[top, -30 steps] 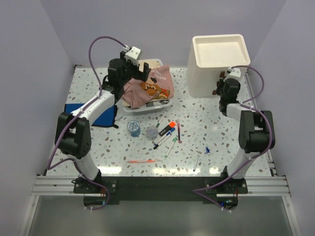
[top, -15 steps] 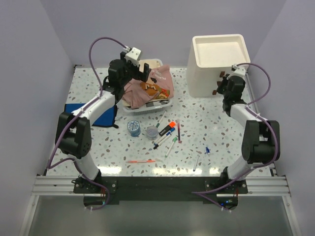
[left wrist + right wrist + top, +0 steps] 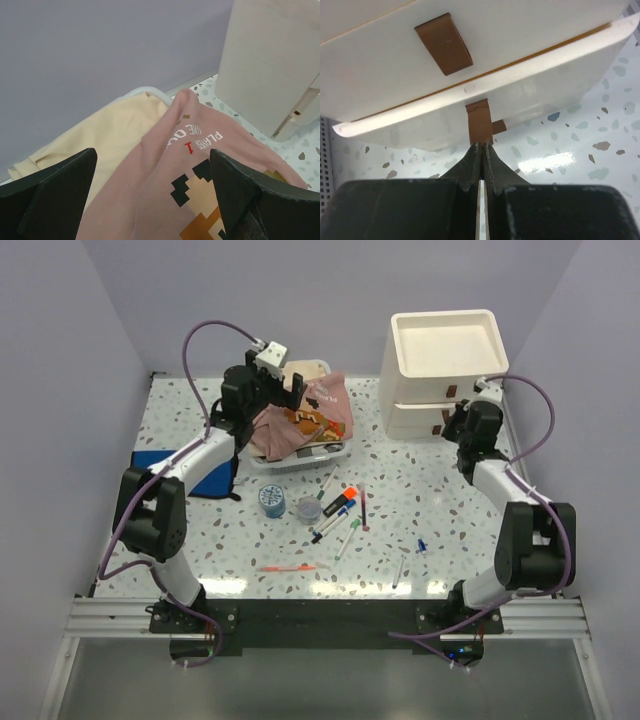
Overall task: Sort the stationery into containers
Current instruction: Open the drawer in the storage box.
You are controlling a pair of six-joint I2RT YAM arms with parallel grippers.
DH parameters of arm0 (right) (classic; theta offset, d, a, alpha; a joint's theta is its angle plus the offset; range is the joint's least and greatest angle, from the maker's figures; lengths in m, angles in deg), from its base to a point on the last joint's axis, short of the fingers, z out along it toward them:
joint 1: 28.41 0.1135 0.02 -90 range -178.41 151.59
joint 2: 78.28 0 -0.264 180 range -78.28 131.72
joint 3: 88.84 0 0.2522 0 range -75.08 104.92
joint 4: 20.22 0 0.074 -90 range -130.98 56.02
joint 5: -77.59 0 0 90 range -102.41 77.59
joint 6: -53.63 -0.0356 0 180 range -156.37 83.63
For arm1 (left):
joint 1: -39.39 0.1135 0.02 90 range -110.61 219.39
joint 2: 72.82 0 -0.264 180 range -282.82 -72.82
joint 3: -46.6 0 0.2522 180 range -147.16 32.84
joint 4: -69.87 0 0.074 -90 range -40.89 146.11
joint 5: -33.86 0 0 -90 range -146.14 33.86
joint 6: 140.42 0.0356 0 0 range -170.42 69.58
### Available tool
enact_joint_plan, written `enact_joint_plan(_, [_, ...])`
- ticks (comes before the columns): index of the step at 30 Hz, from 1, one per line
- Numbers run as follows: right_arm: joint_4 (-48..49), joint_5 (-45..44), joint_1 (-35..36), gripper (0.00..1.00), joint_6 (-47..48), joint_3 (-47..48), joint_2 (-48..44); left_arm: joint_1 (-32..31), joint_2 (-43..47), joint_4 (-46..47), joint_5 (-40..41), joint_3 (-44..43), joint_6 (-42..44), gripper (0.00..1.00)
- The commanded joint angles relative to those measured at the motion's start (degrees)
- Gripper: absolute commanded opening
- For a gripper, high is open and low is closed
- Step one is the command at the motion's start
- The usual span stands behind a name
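Note:
The container, a cream-white drawer unit (image 3: pixel 440 345), stands at the back right with its tray top bare. My right gripper (image 3: pixel 452 421) (image 3: pixel 481 145) is shut on the brown handle (image 3: pixel 480 122) of the middle drawer (image 3: pixel 530 95), which juts out from the unit. The upper handle (image 3: pixel 443 43) is free. The stationery lies mid-table: several pens (image 3: pixel 340 508), a blue tape roll (image 3: pixel 271 499), a small clear cup (image 3: pixel 309 509), an orange pen (image 3: pixel 285 568). My left gripper (image 3: pixel 290 390) (image 3: pixel 155 200) hangs open over the pink shirt (image 3: pixel 200 165), holding nothing.
A clear basket (image 3: pixel 300 462) of pink and beige clothes sits at the back middle, under the left gripper. A blue pad (image 3: pixel 205 478) lies at the left beside the left arm. Two small pens (image 3: pixel 400 570) lie near the front right. Walls close the table on three sides.
The right gripper has drawn back toward the front with the handle, and the middle drawer now stands out from the unit. The right elbow swung outward. The left arm barely moved.

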Motion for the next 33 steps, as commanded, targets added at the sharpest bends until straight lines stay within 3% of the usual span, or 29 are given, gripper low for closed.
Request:
enact_joint_plan(1, [-5.17,2.71,0.0,0.0,-1.49,-2.1,-6.73,-0.22,2.49,3.93,-1.36,1.15,-0.28,1.0])
enact_joint_plan(14, [-14.4,3.94,0.09,0.0,-0.09,-10.71,-20.96,-1.36,5.83,4.54,-1.98,3.27,-0.29,1.0])
enact_joint_plan(22, [-13.71,3.94,0.0,0.0,2.73,-12.74,-22.82,-2.77,8.03,4.45,-1.8,4.58,0.77,1.0])
enact_joint_plan(26, [-13.96,5.87,0.0,0.46,4.57,-12.3,-22.38,-3.12,9.08,4.71,-1.19,5.37,1.21,1.0])
enact_joint_plan(33, [-31.44,12.46,0.0,0.64,20.27,-4.31,-26.5,-3.12,14.95,-1.95,2.85,6.25,4.81,1.0])
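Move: In the shut right fingertips, practically at the hand point, is the brown handle tab of the storage box's lower drawer, which is already slightly open. The upper drawer's brown tab sits about 6 cm farther out and 7 cm higher, straight ahead; the storage box's middle is roughly 13 cm ahead and 5 cm up. From the open left hand the lower tab lies some 41 cm to the right, 4 cm back and 10 cm lower. Drawing straight back towards its base with the lower tab still pinched, the right hand pulls the drawer out, travelling about 9.5 cm nearly level after a small early rise. There it stops, opens the fingers to a bit over half, then eases another centimetre or so back off the tab, tipping down and turning slightly counter-clockwise. The open left hand drifts back some 4 cm, dipping and then rising, above the cloths. ##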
